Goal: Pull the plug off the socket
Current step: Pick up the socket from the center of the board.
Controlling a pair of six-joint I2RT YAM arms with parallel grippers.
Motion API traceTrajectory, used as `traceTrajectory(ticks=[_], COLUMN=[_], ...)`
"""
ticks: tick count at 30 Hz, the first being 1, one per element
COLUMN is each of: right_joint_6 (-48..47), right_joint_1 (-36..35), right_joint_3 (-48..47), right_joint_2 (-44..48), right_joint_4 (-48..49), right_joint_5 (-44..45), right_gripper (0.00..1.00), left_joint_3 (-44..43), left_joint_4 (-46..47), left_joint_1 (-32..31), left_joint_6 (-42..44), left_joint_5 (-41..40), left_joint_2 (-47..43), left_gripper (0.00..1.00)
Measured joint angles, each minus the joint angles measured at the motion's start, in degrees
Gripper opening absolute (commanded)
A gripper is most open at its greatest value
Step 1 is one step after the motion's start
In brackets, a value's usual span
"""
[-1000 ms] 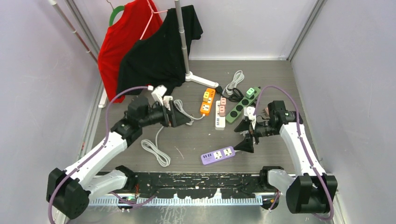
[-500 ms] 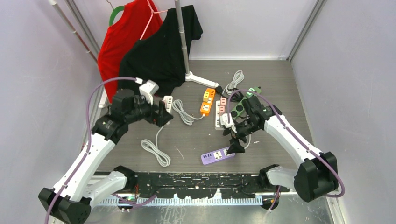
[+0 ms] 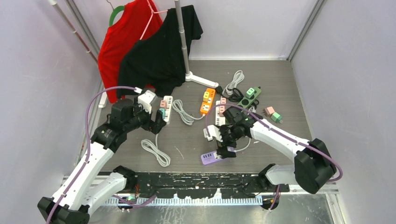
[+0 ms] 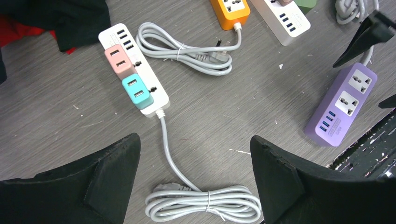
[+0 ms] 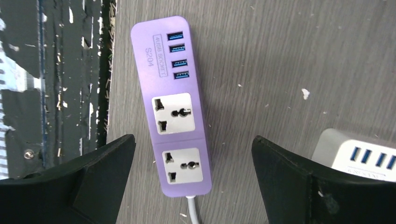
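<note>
A white socket strip lies on the table with a pink plug and a teal plug seated in it; from above it shows at the left. My left gripper hangs open just near of the strip, over its grey cord, touching nothing. My right gripper is open above a purple socket strip, whose two sockets are empty. Its fingers stand either side of the strip, apart from it.
An orange strip, a white strip with pink plugs and a green strip lie mid-table. Loose pink and green plugs sit at the right. A coiled cord lies front left. Red and black shirts hang on a rack behind.
My right arm swung left and down over the purple strip, jaws narrowing a little. My left arm drew back to the left, uncovering the white strip with its two plugs.
</note>
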State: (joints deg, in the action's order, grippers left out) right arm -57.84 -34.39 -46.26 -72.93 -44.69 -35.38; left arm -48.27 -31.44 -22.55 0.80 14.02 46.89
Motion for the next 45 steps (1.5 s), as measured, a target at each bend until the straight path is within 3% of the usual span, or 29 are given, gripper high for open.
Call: traceTrajectory(ticks=[4, 8, 18, 24, 27, 32, 37, 45], right_joint_6=[1.29, 1.31, 2.84, 3.72, 3.78, 4.02, 4.07, 6.49], right_joint_1=[-3.58, -6.38, -13.94, -14.58, -14.58, -14.53, -10.54, 9.46], right_joint_3=[1.88, 3.13, 3.21, 3.21, 3.21, 2.27, -1.46, -7.30], right_joint_2=[-1.38, -2.40, -7.72, -8.09, -8.09, -8.11, -7.02, 7.54], right_joint_4=[3.13, 4.57, 8.68, 9.31, 9.29, 7.65, 2.62, -4.26], right_joint_5=[3.93, 6.71, 12.94, 13.97, 14.14, 14.08, 10.58, -0.85], right_gripper=[1.00, 0.93, 0.59, 0.51, 0.33, 0.16, 0.05, 0.01], left_joint_3=[0.00, 0.04, 0.39, 0.48, 0.48, 0.52, 0.52, 0.52], left_joint_4=[0.04, 0.07, 0.13, 0.13, 0.13, 0.13, 0.13, 0.20], left_joint_1=[0.20, 0.24, 0.35, 0.35, 0.35, 0.35, 0.35, 0.35], left_joint_6=[0.15, 0.13, 0.13, 0.13, 0.13, 0.13, 0.13, 0.13], left_joint_5=[0.28, 1.14, 2.08, 2.34, 2.51, 2.54, 2.54, 2.80], left_joint_2=[-0.15, -0.20, -1.99, -1.97, -1.97, -1.97, -1.99, -1.97], left_gripper=[0.86, 0.85, 0.85, 0.85, 0.84, 0.84, 0.84, 0.84])
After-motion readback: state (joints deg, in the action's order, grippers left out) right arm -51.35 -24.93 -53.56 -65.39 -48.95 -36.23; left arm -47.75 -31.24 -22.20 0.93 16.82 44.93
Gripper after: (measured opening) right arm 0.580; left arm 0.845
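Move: Below the right hand lies the purple socket, its middle about 6 cm down, 2 cm back and 4 cm to the left. The white strip with pink plugs is some 18 cm ahead and 3 cm left of that hand; the green strip lies about 22 cm ahead and 8 cm right. From the left hand the purple socket is roughly 27 cm to the right, 10 cm back and 20 cm down. Sinking about 5 cm and easing back and left, the right hand brings its open fingers down astride the purple socket and pinches its sides around the inner outlet. After a short hold it lifts the socket about 10 cm, carrying it forward and a little right towards the green strip while turning clockwise some 20 degrees. ##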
